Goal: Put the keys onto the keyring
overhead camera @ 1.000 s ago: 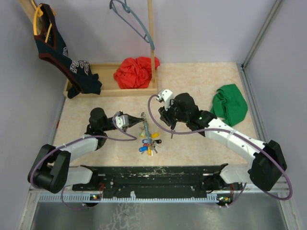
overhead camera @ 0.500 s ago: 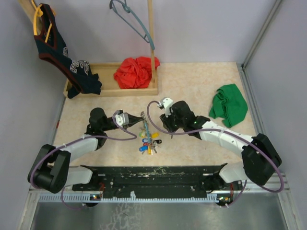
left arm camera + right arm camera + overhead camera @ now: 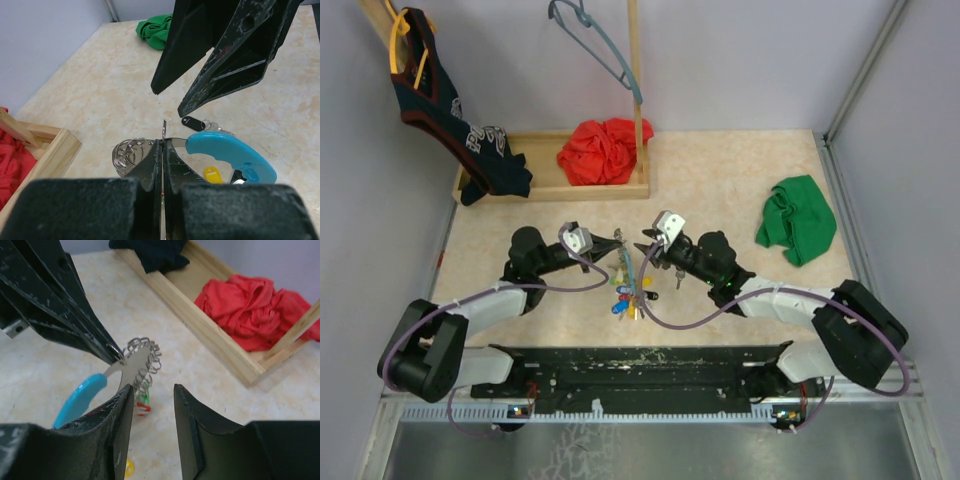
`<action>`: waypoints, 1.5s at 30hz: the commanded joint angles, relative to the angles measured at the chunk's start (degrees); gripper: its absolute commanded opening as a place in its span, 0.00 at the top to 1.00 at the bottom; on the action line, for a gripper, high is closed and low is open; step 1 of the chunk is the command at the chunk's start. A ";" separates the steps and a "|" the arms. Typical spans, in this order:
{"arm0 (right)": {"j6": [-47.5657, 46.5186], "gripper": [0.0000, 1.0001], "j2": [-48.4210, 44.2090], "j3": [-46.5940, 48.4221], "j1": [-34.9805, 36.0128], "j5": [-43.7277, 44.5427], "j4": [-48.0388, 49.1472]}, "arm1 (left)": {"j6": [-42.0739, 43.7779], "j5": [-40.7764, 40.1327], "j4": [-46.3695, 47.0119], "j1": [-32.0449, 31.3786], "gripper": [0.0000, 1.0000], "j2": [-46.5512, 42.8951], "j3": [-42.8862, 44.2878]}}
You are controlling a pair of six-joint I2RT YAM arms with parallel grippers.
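My left gripper (image 3: 611, 247) (image 3: 163, 146) is shut on the thin metal edge of the keyring (image 3: 176, 142), which has a light-blue section (image 3: 231, 156) and a cluster of small wire rings (image 3: 127, 152). Keys with coloured tags (image 3: 631, 297) hang and lie under it, among them a yellow tag (image 3: 212, 174) and a black one (image 3: 192, 123). My right gripper (image 3: 646, 254) (image 3: 152, 401) is open, just right of the keyring (image 3: 134, 364). Its left finger (image 3: 119, 420) is close beside the metal part. Green and red tags (image 3: 143, 396) show below.
A wooden tray (image 3: 542, 190) at the back holds a red cloth (image 3: 600, 150). A green cloth (image 3: 798, 222) lies at the right. A dark garment (image 3: 438, 100) and a grey-blue hanger (image 3: 597, 42) hang from the wooden rack behind.
My right arm has moved slightly left toward the keyring, its open gripper now beside it. The left gripper has barely moved, still holding the keyring.
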 commanded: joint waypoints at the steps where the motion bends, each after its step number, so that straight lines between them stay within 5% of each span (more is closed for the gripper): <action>1: -1.67 0.62 2.66 0.22 1.19 -2.85 17.49 | -1.40 -2.65 3.98 -0.72 1.00 -0.21 -0.17; 23: -4.26 0.70 8.32 1.64 2.92 -3.10 20.22 | -3.92 -2.88 6.81 -1.87 1.00 0.56 -0.15; 45: -5.08 1.00 11.86 0.69 3.76 4.00 28.32 | -6.81 -6.86 11.20 -5.16 1.00 0.43 -1.98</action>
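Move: The small wire ring on the keyring, edge-on at the left hand's shut fingertips, has its free end about 4 cm to the right hand's left and 1 cm higher, with no forward offset; from the left hand it stands about 1 cm right and 1 cm up. From the right hand, the blue handle is about 6 cm back, 3 left and 3 down, the bunch of keys 13 back, 2 left and 10 down, and the black-tagged keys on the table 7 back, 11 right and 16 down. The free end of the small ring is what the right hand goes for: it slides left about 3.5 cm, rising nearly 3 cm at first, then sinking back 1 cm, while its fingertips tilt up some 10 degrees. Its open fingers then shut and pinch the wire right beside the left fingertips, which stay shut on the ring and edge less than 1 cm towards it. ##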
